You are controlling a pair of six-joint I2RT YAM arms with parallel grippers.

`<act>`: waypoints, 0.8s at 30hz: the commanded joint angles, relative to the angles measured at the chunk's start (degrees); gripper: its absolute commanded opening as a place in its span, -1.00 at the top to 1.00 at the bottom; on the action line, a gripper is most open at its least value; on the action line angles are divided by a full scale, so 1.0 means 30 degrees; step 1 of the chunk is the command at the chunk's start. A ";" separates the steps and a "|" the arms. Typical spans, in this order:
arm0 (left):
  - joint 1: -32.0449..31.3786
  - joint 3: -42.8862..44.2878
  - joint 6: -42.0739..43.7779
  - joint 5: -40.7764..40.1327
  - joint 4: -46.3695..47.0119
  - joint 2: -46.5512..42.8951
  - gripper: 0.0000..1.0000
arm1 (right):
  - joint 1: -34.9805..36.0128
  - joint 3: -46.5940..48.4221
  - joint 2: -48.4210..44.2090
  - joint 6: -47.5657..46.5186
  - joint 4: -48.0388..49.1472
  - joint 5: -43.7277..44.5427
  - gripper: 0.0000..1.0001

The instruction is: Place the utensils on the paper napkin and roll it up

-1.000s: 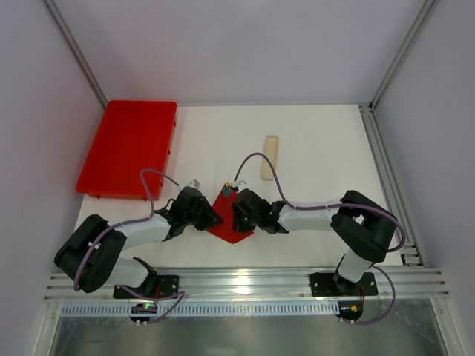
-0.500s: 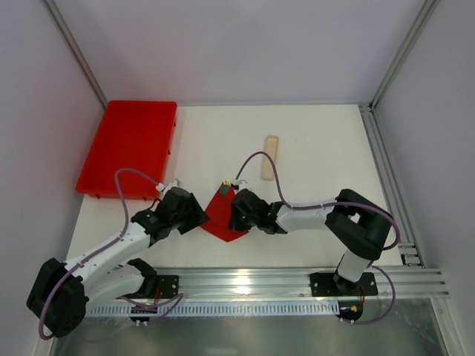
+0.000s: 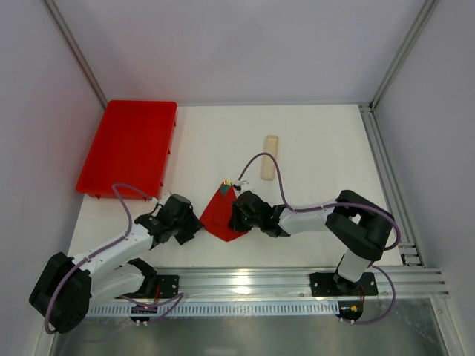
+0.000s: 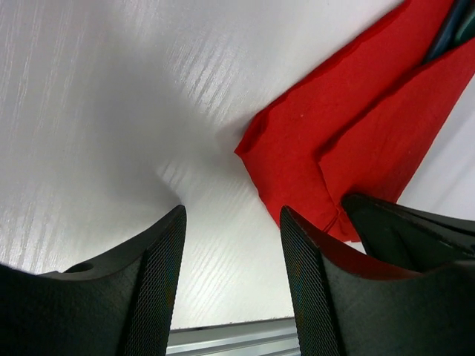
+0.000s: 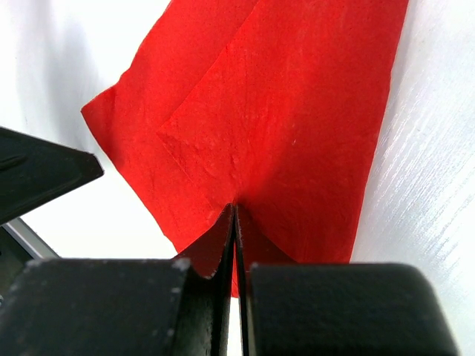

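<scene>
The paper napkin lies folded over near the table's front, a bright red pointed shape. Dark teal utensils poke out of its far tip; in the left wrist view the utensils show inside the fold of the napkin. My right gripper is shut, its tips pinched on a folded layer of the napkin, with creases running out from the right gripper. My left gripper stands open just left of the napkin's corner, over bare table, holding nothing.
A big red tray sits at the back left. A pale beige strip lies behind the napkin, to the right. A metal rail runs along the near edge, close below both grippers. The right gripper's finger is close beside my left one.
My left gripper has opened, let go of the napkin and drawn back left and toward the near edge. The right gripper has stayed shut on the napkin.
</scene>
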 commanded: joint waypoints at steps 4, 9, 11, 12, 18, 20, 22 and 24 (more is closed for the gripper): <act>0.0250 -0.0078 -0.0775 -0.0378 0.2091 0.1276 -0.05 | 0.0149 -0.0653 -0.0023 -0.0283 -0.1002 0.0646 0.93; 0.0543 -0.0283 -0.0863 -0.0233 0.2881 0.1951 0.06 | 0.0149 -0.0565 0.0095 -0.0312 -0.1060 0.0616 0.92; 0.0543 -0.0283 -0.0863 -0.0291 0.2912 0.2214 0.14 | 0.0149 -0.0536 0.0095 -0.0312 -0.1060 0.0646 0.92; 0.0543 -0.0312 -0.0863 -0.0320 0.2970 0.2274 0.17 | 0.0149 -0.0536 0.0095 -0.0312 -0.1089 0.0646 0.92; 0.0572 -0.0313 -0.0542 -0.0466 0.3292 0.2567 0.39 | 0.0149 -0.0448 0.0154 -0.0342 -0.1148 0.0587 0.93; 0.0572 -0.0137 -0.0308 -0.0583 0.3322 0.2655 0.45 | 0.0149 -0.0448 0.0154 -0.0342 -0.1177 0.0558 0.92; 0.0572 0.0038 -0.0073 -0.0729 0.3351 0.2714 0.55 | 0.0149 -0.0419 0.0183 -0.0341 -0.1177 0.0558 0.92; 0.0601 0.0156 0.0248 -0.0760 0.3293 0.2772 0.61 | 0.0149 -0.0360 0.0241 -0.0342 -0.1207 0.0616 0.92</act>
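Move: The folded napkin's left corner lies about 3 cm ahead of the left hand, 1 cm to its right and roughly 2 cm below. The utensil heads stick out of the napkin's far end some 13 cm ahead of that hand and 8 cm to its right; the napkin's near corner is about 3 cm back and 9 cm right, both equally low. From the right hand, the left corner lies roughly 10 cm left and 2 cm ahead. Forward about 2.5 cm, slightly right and sinking about 1 cm, the left hand eases onto the napkin's left corner; the forward travel comes first, then it nearly stops as the fingers go on closing from half open to nearly shut around that corner. The right hand stays put, its closed fingertips still resting on the folded cloth. ##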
